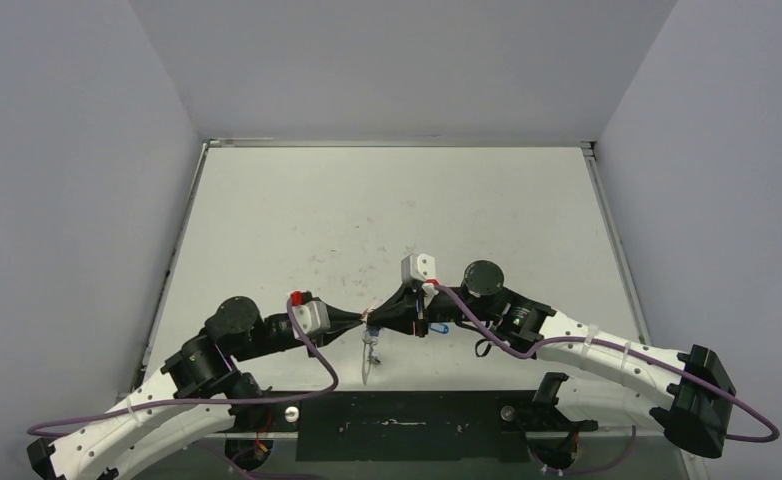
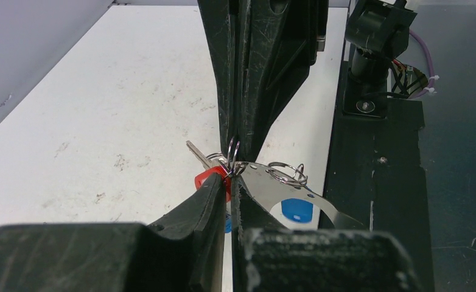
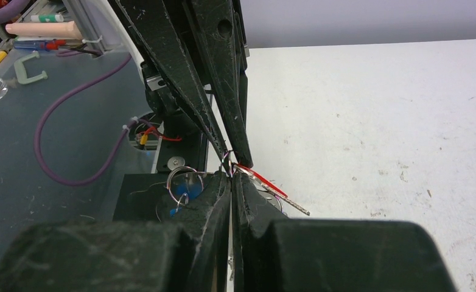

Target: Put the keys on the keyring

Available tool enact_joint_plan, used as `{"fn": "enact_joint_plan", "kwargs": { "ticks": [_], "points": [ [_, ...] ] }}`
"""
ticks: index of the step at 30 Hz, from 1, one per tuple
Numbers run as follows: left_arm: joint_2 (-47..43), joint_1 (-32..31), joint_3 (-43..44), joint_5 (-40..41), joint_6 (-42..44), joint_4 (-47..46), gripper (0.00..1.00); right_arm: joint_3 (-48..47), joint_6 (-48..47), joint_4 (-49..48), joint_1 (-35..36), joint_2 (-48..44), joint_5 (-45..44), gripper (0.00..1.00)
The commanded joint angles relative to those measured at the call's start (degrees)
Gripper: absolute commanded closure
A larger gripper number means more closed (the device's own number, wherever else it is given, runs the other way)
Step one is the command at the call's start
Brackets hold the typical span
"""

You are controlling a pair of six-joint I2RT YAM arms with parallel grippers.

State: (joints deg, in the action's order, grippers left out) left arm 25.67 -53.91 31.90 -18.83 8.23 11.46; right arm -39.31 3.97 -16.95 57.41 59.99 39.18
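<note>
Both grippers meet tip to tip above the table's near middle. My left gripper [image 1: 364, 319] [image 2: 231, 177] is shut, pinching the ring end of the red-tagged key [image 2: 206, 177] [image 3: 265, 181], whose silver blade sticks out sideways. My right gripper [image 1: 380, 316] [image 3: 231, 174] is shut on the keyring [image 2: 271, 187], a flat silver hoop with small wire rings [image 3: 183, 180] that hangs below the tips [image 1: 370, 358]. The blue-tagged key [image 1: 437, 328] [image 2: 297, 209] shows under the right gripper and through the hoop. I cannot tell whether it hangs on the ring.
A black base plate [image 1: 407, 426] runs along the near edge between the arm bases. Purple cables [image 1: 317, 372] loop off both wrists. Grey walls [image 1: 77, 200] close in the white table [image 1: 387, 210] on three sides.
</note>
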Motion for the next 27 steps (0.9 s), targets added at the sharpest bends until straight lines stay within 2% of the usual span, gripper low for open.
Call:
{"fn": "enact_joint_plan", "kwargs": {
  "ticks": [1,16,22,25,27],
  "points": [
    [0.59,-0.14,1.96,-1.09,0.87,1.99,1.00,-0.96,0.70,-7.12,0.04,-2.11,0.37,1.00],
    [3.73,-0.14,1.42,2.48,3.50,3.70,1.00,-0.21,2.42,-9.82,0.07,-2.86,0.19,1.00],
    [2.03,-0.15,2.13,1.92,4.07,4.95,0.68,0.50,2.45,-9.97,0.11,-3.01,-0.66,1.00],
    [-0.27,-0.15,1.57,2.67,2.19,3.40,0.57,0.48,2.53,-9.88,0.07,-2.87,-0.64,1.00],
    [-1.92,-0.19,1.01,3.87,0.35,1.62,0.53,0.33,2.61,-9.62,0.09,-2.78,-0.54,1.00]
  ]
}}
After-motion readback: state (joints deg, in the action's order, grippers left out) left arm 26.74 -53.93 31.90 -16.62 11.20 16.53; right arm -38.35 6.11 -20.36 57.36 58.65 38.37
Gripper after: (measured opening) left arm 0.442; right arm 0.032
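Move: Both pairs of fingers meet nose to nose on the small split ring. Its part gripped by the right hand lies about 1 cm to the right of the left hand point, roughly level, and at the right hand's own tips. From the left hand, the red tag sits about 1 cm ahead and 1 cm to the right, the metal keyring plate's middle hangs some 3 cm back and 5 cm below, straight under sideways, and a looser ring lies about 3 cm back and 2 cm lower. Downwards, mostly, with a slight forward drift, the left hand goes some 3 cm with its fingers still shut on the small ring and red-tagged key for most of the way, then opens them nearly half wide and edges left, off the ring. The right hand keeps its pinch, dips about 1 cm with the pull, then rises about 2 cm. ##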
